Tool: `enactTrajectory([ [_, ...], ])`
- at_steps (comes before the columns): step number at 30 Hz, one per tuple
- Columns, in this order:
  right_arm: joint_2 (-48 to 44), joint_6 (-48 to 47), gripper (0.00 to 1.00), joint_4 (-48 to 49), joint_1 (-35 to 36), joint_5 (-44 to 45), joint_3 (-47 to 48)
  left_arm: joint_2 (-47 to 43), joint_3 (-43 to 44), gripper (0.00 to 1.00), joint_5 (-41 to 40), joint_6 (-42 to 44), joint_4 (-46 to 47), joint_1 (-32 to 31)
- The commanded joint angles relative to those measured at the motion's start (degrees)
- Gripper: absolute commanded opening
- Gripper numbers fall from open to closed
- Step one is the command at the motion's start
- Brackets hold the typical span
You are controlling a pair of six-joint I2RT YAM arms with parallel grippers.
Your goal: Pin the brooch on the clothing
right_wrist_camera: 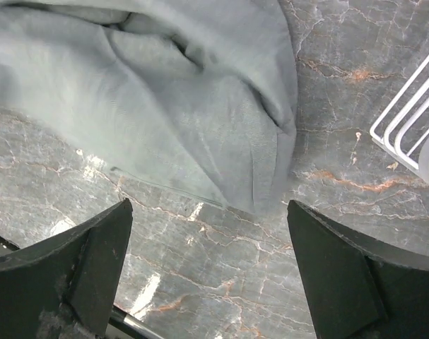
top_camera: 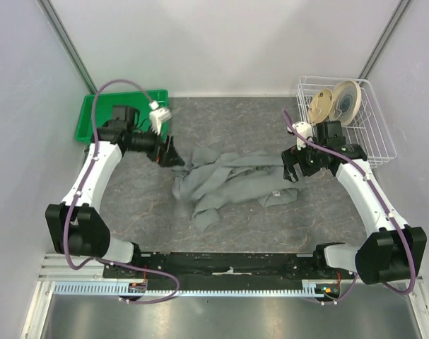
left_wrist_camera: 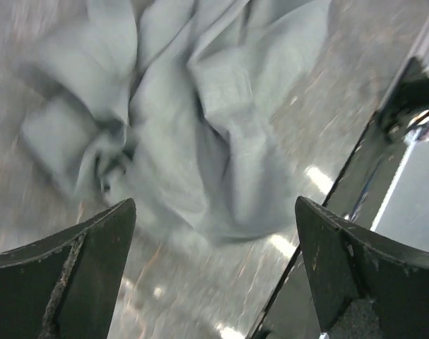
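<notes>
The clothing [top_camera: 232, 180] is a grey shirt lying crumpled in the middle of the marbled table. My left gripper [top_camera: 169, 152] hovers at its left end with jaws wide apart and nothing between them; in the left wrist view the clothing [left_wrist_camera: 200, 120] lies ahead of the left gripper [left_wrist_camera: 215, 212], blurred. At the shirt's right end my right gripper [top_camera: 292, 168] stands open and empty. In the right wrist view a fold of the clothing [right_wrist_camera: 165, 99] lies just beyond the right gripper [right_wrist_camera: 209, 215]. The brooch is out of view.
A green tray [top_camera: 92, 106] sits at the back left behind the left arm. A white wire dish rack holding plates stands at the back right; its edge [right_wrist_camera: 405, 120] shows in the right wrist view.
</notes>
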Motion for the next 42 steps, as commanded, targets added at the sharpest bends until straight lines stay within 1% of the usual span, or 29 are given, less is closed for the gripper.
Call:
enactTrajectory([
  [1, 0.15, -4.75, 0.98, -2.05, -0.09, -2.0, -0.23, -4.89, -7.84, 1.0, -0.01, 17.82, -4.74, 6.08],
  [3, 1.02, -5.9, 0.98, -2.23, -0.09, -2.7, -1.37, -7.96, -12.31, 0.99, -0.45, 19.52, -3.52, 5.03],
  [5, 1.9, -6.25, 0.98, -1.97, 0.0, -3.75, -1.81, -9.98, -14.7, 0.98, -1.67, 20.23, -2.46, 2.57],
  [8, 3.66, -5.99, 0.98, -0.75, 0.09, -4.72, -2.43, -11.04, -19.45, 0.95, -3.17, 19.62, 1.84, 0.02],
  [9, 4.36, -5.64, 0.98, -0.22, 0.26, -4.29, -3.04, -10.87, -21.29, 0.94, -4.83, 19.53, 2.89, -0.85],
  [13, 6.3, -4.76, 0.98, 1.81, 0.88, 0.19, -4.36, -9.2, -23.76, 0.93, -9.23, 16.9, 6.68, -6.82],
  [15, 6.74, -4.94, 0.98, 2.51, 0.79, 1.77, -5.67, -8.15, -24.47, 0.93, -11.5, 15.58, 9.49, -8.76],
  [16, 6.74, -5.2, 0.98, 2.86, 0.96, 3.78, -6.2, -7.8, -24.73, 0.94, -12.65, 14.53, 10.8, -10.69],
  [18, 6.57, -4.94, 0.98, 4.88, 0.97, 6.25, -7.95, -6.83, -25.26, 0.96, -15.55, 14.08, 13.27, -12.63],
  [19, 6.74, -4.59, 0.98, 5.76, 0.97, 9.05, -8.4, -5.43, -25.52, 0.96, -16.52, 13.38, 13.8, -13.68],
  [22, 7.27, -3.01, 0.98, 8.13, 0.97, 11.97, -9.72, -2.45, -26.49, 0.97, -20.13, 11.37, 16.34, -18.68],
  [23, 7.53, -2.39, 0.98, 9.1, 0.97, 12.76, -9.9, -1.56, -26.84, 0.97, -21.35, 10.74, 17.48, -19.49],
  [24, 8.23, -2.04, 0.98, 9.54, 0.97, 13.03, -10.33, -0.86, -27.28, 0.96, -23.37, 10.13, 19.15, -20.19],
  [26, 9.11, -1.08, 0.97, 10.77, 0.97, 13.2, -10.6, 1.68, -27.2, 0.89, -25.14, 8.72, 20.04, -21.6],
  [27, 9.9, -0.72, 0.92, 11.12, 0.97, 13.64, -10.6, 2.39, -26.59, 0.85, -26.54, 8.19, 19.96, -21.78],
  [28, 10.34, -0.37, 0.89, 11.56, 0.97, 13.91, -10.6, 3.45, -26.23, 0.76, -27.25, 7.93, 19.61, -21.95],
  [29, 11.13, 0.24, 0.83, 12.09, 0.97, 13.82, -10.43, 4.94, -25.18, 0.71, -28.91, 7.58, 19.26, -21.96],
  [30, 11.4, 0.6, 0.81, 12.27, 1.05, 13.82, -10.34, 5.73, -24.65, 0.65, -29.88, 6.7, 18.21, -21.96],
  [31, 11.66, 0.95, 0.78, 12.44, 0.97, 13.82, -10.16, 6.09, -24.12, 0.51, -30.76, 6.09, 17.76, -21.96],
  [33, 11.75, 1.22, 0.65, 12.62, 1.05, 11.81, -9.99, 5.13, -23.59, 0.42, -31.04, 5.2, 17.14, -21.78],
  [34, 11.58, 1.3, 0.56, 12.71, 1.05, 11.02, -9.9, 4.0, -23.59, 0.29, -30.16, 5.11, 16.71, -21.69],
  [35, 10.97, 1.39, 0.32, 12.71, 0.97, 10.23, -9.64, 2.5, -23.5, 0.21, -27.46, 5.03, 16.27, -21.6],
  [36, 10.35, 1.57, 0.19, 12.62, 0.97, 9.0, -9.46, -0.38, -23.15, 0.14, -25.87, 4.5, 15.65, -21.52],
  [37, 9.74, 1.57, 0.06, 12.45, 0.97, 8.55, -9.29, -2.15, -22.8, 0.02, -24.81, 4.06, 14.34, -21.08],
  [38, 8.08, 1.57, 0.0, 12.01, 0.97, 8.29, -8.76, -3.73, -22.02, 0.02, -22.53, 3.8, 13.81, -20.55],
  [39, 6.93, 1.39, 0.0, 11.66, 0.97, 7.15, -8.5, -6.88, -21.57, 0.02, -21.47, 3.36, 13.02, -19.85],
  [42, 1.22, 1.04, 0.0, 11.22, 0.97, 5.21, -7.44, -12.43, -20.08, 0.02, -17.95, 2.39, 12.22, -15.03],
])
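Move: Below the open left hand, about 20 cm down, 7 cm back and 3 cm to its right, lies the clothing's left part; the green bin is some 13 cm ahead of that hand and 16 cm to its left. Below the open right hand, roughly 11 cm down and 3 cm to its right, is the clothing's right end. From this hand the white label lies about 2 cm back and 4 cm left, and the rack some 20 cm ahead and 16 cm right. Sinking about 20 cm onto the clothing's left part, the left hand first swings briefly left, then draws back some 7 cm and drifts right, its fingers tipping steeply down; they shut on the cloth and lift about 5 cm. The right hand drops roughly 10 cm, easing right, pinches the clothing's right end and starts to rise. ##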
